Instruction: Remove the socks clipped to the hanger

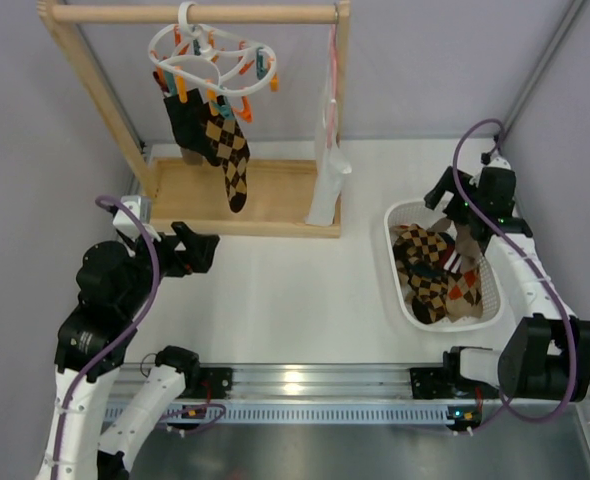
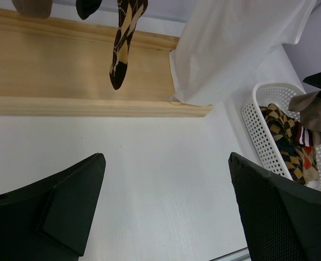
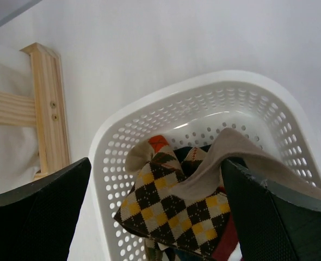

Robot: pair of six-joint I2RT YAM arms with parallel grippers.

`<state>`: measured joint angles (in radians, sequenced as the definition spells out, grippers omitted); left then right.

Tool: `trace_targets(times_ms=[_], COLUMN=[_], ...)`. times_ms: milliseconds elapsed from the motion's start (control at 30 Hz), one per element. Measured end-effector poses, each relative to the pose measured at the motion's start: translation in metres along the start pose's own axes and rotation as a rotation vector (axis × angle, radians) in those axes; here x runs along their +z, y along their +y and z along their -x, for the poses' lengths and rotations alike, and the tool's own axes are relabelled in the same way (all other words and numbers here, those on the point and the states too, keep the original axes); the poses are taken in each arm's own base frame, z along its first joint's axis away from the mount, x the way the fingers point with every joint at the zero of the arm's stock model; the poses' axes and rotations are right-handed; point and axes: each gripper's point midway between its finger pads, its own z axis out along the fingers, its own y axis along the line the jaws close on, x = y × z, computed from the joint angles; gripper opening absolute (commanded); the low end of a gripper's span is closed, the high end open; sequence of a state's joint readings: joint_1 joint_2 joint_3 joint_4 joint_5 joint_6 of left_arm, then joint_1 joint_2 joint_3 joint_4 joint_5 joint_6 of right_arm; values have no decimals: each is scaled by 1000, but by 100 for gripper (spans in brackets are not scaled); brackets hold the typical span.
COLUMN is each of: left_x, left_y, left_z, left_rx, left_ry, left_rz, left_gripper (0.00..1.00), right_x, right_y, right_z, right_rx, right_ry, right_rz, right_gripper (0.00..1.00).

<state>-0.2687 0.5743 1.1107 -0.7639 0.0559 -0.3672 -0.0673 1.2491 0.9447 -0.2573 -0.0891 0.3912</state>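
The white ring hanger [image 1: 213, 55] hangs by its hook from the wooden rail. A black sock [image 1: 182, 125] and a brown-and-tan diamond-checked sock [image 1: 228, 155] [image 2: 122, 49] hang clipped to it. My left gripper [image 1: 197, 248] [image 2: 166, 157] is open above the bare table, in front of the rack's base. My right gripper [image 1: 458, 222] [image 3: 156, 163] is open over the white basket [image 1: 392, 262] [image 3: 103, 141]. A plain brown sock [image 3: 242, 157] lies draped against its right finger, on top of diamond-checked socks [image 3: 171, 201] in the basket.
The wooden rail frame [image 1: 195, 14] stands at the back left on a plank base [image 2: 51, 70]. A white cloth with a pink strap [image 1: 330, 170] [image 2: 231, 49] hangs at its right post. Grey walls close in on both sides.
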Motion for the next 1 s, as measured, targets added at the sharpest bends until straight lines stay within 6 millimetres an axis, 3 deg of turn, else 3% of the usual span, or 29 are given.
trace_targets(times_ms=[300,433,567,733,800,900,1000], left_x=[1,2,3,7,8,7,7], left_y=[4,9,21,38,44,53,61], left_z=[2,4,6,0,-3,-8,-14], left_rx=[-10,-20,-31,-54,-59,-68,-70], left_ry=[-7,-20,-41,-46,-48,-54,-58], left_rz=[27,59,126,210,240,281,311], left_gripper=[98,98,98,98,98,98,98], right_x=[2,-6,-32,-87,-105,-128,-138], right_y=[9,26,73,166,194,224,247], right_z=[-22,-32,-56,-94,-107,-127,-144], right_rx=[-19,-3,-18,-164,-202,-239,-264], right_ry=[94,97,71,74,77,88,70], right_rz=[62,169,407,744,844,939,957], right_gripper=[99,100,99,99,99,99,99])
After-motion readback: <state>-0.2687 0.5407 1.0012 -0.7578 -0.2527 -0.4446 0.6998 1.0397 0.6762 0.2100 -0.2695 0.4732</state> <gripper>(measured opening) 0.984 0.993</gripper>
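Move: The argyle sock still clipped to the hanger is some 48 cm to the right hand's left, about 4 cm farther out and nearly level in height. The dark sock hangs 8 cm left of it and slightly farther out. The white bag hangs about 26 cm left and 4 cm ahead of the right hand; the basket's middle is 7 cm back, 2 cm left, 15 below. From the left hand the argyle sock lies 22 cm ahead, 2 right, 15 below. With the right gripper wide open, dip slightly over the basket to come free of the beige sock, then sweep about 28 cm left towards the argyle sock, drawing back 14 cm and rising some 5, and turn the hand 50 degrees counter-clockwise as its fingers tip up. Meanwhile ease the open left gripper 5 cm left and a little down, turning counter-clockwise. ##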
